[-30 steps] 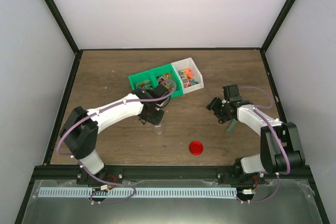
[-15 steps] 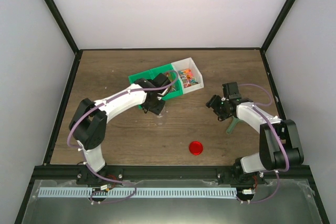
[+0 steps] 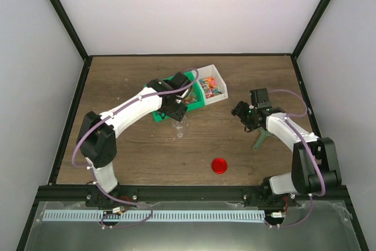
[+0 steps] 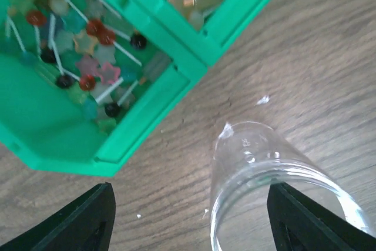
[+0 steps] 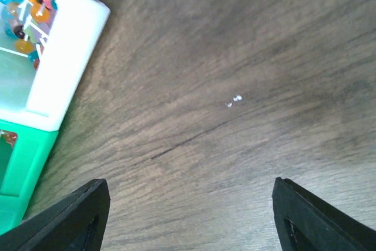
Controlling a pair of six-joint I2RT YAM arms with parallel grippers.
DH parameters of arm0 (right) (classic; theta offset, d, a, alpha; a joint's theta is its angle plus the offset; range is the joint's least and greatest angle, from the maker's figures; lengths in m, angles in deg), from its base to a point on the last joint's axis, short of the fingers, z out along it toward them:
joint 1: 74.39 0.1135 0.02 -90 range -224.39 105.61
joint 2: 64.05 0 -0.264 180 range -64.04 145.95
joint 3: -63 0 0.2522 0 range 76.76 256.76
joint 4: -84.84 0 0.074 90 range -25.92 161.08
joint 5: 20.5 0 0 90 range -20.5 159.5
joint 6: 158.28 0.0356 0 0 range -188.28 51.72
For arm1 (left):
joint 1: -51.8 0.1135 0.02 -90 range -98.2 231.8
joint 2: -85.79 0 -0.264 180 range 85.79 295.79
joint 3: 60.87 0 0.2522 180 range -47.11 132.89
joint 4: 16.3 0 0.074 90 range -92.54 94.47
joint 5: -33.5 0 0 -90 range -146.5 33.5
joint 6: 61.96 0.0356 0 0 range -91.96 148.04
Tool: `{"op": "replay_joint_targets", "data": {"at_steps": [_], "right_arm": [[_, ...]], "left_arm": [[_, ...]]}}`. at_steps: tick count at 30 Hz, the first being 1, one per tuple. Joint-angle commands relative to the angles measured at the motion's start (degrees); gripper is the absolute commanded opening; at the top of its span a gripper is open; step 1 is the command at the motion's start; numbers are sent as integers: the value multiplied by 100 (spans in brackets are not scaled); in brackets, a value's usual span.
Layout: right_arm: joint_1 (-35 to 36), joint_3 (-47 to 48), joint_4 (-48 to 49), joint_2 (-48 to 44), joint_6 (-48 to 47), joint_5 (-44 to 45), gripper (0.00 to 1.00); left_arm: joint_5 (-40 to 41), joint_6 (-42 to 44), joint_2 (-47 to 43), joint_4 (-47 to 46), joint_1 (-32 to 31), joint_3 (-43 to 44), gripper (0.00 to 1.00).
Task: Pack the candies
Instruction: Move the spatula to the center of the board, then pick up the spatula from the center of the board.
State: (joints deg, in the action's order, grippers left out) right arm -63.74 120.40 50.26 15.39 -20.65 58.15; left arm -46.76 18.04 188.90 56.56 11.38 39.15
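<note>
The candies (image 3: 210, 85) lie in a white bin (image 3: 218, 75) and in the adjoining green bin (image 3: 157, 116) at mid-table. In the left wrist view the candies (image 4: 88, 57) fill the green bin's compartments (image 4: 147, 110). A small clear jar (image 3: 179, 129) stands on the wood just near of the green bin. My left gripper (image 3: 178, 116) hovers over it, open. The jar (image 4: 276, 186) sits between the fingers, close to the right finger (image 4: 311, 224), and the left finger is well clear of it. My right gripper (image 3: 239, 113) is open over bare wood (image 5: 191, 183), right of the white bin (image 5: 64, 51).
A round red lid (image 3: 219, 165) lies on the table nearer the front, between the arms. A dark green tool (image 3: 259, 140) lies beside the right arm. Black frame posts and white walls bound the table.
My left gripper opened and moved away from me toward the green bin, leaving the jar standing. My right gripper opened slightly wider and shifted little.
</note>
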Motion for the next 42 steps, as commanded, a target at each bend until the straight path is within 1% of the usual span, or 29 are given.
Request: {"op": "replay_joint_targets", "data": {"at_steps": [1, 3, 5, 8, 12, 15, 16, 18, 20, 22, 24, 25, 28, 33, 34, 36, 40, 42], "right_arm": [[2, 502, -297, -147, -311, 440, 78], [-2, 683, -485, -189, -614, 735, 78], [-54, 768, -650, -212, -746, 920, 78], [-145, 678, -750, -278, -810, 867, 77], [-227, 436, -888, -527, -659, 878, 77], [-370, 378, -1450, -832, -171, 1358, 68], [-399, 313, -1775, -1059, 108, 1595, 65], [-442, 9, -2016, -1481, 446, 1768, 64], [-580, -413, -2094, -1863, 748, 1667, 66], [-903, -708, -2109, -2043, 867, 1357, 68], [-1103, -771, -2163, -1987, 716, 1260, 71], [-1128, -756, -2193, -1893, 613, 1323, 72], [-1169, -710, -2194, -1528, 364, 1383, 71], [-1177, -687, -1760, -904, -4, 1288, 64], [-1179, -650, -1707, -778, -85, 1319, 62], [-1180, -573, -1672, -517, -211, 1358, 54], [-1180, -521, -1566, -248, -403, 1378, 51], [-1181, -548, -1511, -196, -497, 1404, 46]], "left_arm": [[169, 179, -46, 398, 68, 585, 75], [219, 201, -55, 513, 176, 749, 77], [97, 238, -86, 525, 302, 870, 78], [-75, 321, -79, 538, 401, 977, 77], [-123, 238, -157, 479, 412, 834, 77], [-117, -4, -252, 258, 453, 972, 77], [-83, -115, -274, 105, 456, 1078, 81], [-168, -304, -351, -320, 455, 1200, 98], [-765, -351, -348, -718, 454, 1265, 100], [-1140, -517, -48, -749, 456, 1548, 100], [-1509, -543, 246, -608, 437, 1894, 100], [-1565, -582, 324, -564, 422, 2017, 100], [-1672, -617, 327, -713, 416, 1895, 100], [-1687, -541, 299, -783, 426, 1811, 100], [-1690, -538, 268, -819, 422, 1762, 100], [-1702, -551, 218, -880, 420, 1663, 100], [-1738, -635, 86, -1078, 421, 1401, 100], [-1747, -675, 39, -1109, 421, 1313, 100]]}}
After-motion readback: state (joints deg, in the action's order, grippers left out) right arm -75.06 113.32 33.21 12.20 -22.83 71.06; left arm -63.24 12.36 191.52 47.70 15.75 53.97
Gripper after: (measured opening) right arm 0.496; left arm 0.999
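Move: From the right gripper, the spatula's handle lies about 9 cm back, 10 cm to the right and 7 cm below; its slotted blade is some 6 cm ahead of the handle, slightly farther right. The red lid lies 18 cm back and 6 cm left of this gripper. From the left gripper, that handle is roughly 34 cm right, 6 cm back; the clear cup stands 2 cm back and 2 cm right, the middle candy compartment 12 cm ahead, 4 cm right. Lift the right gripper slightly, swing it back and to the right, about 10 cm each way, and lower it over the spatula's handle, turning it to point nearly straight down and partly closing the fingers around the handle. Meanwhile raise the left gripper clear of the cup, opening it fully, carry it forward and right towards the middle compartment and tilt its fingertips some 25 degrees to the right, then sink slightly. ##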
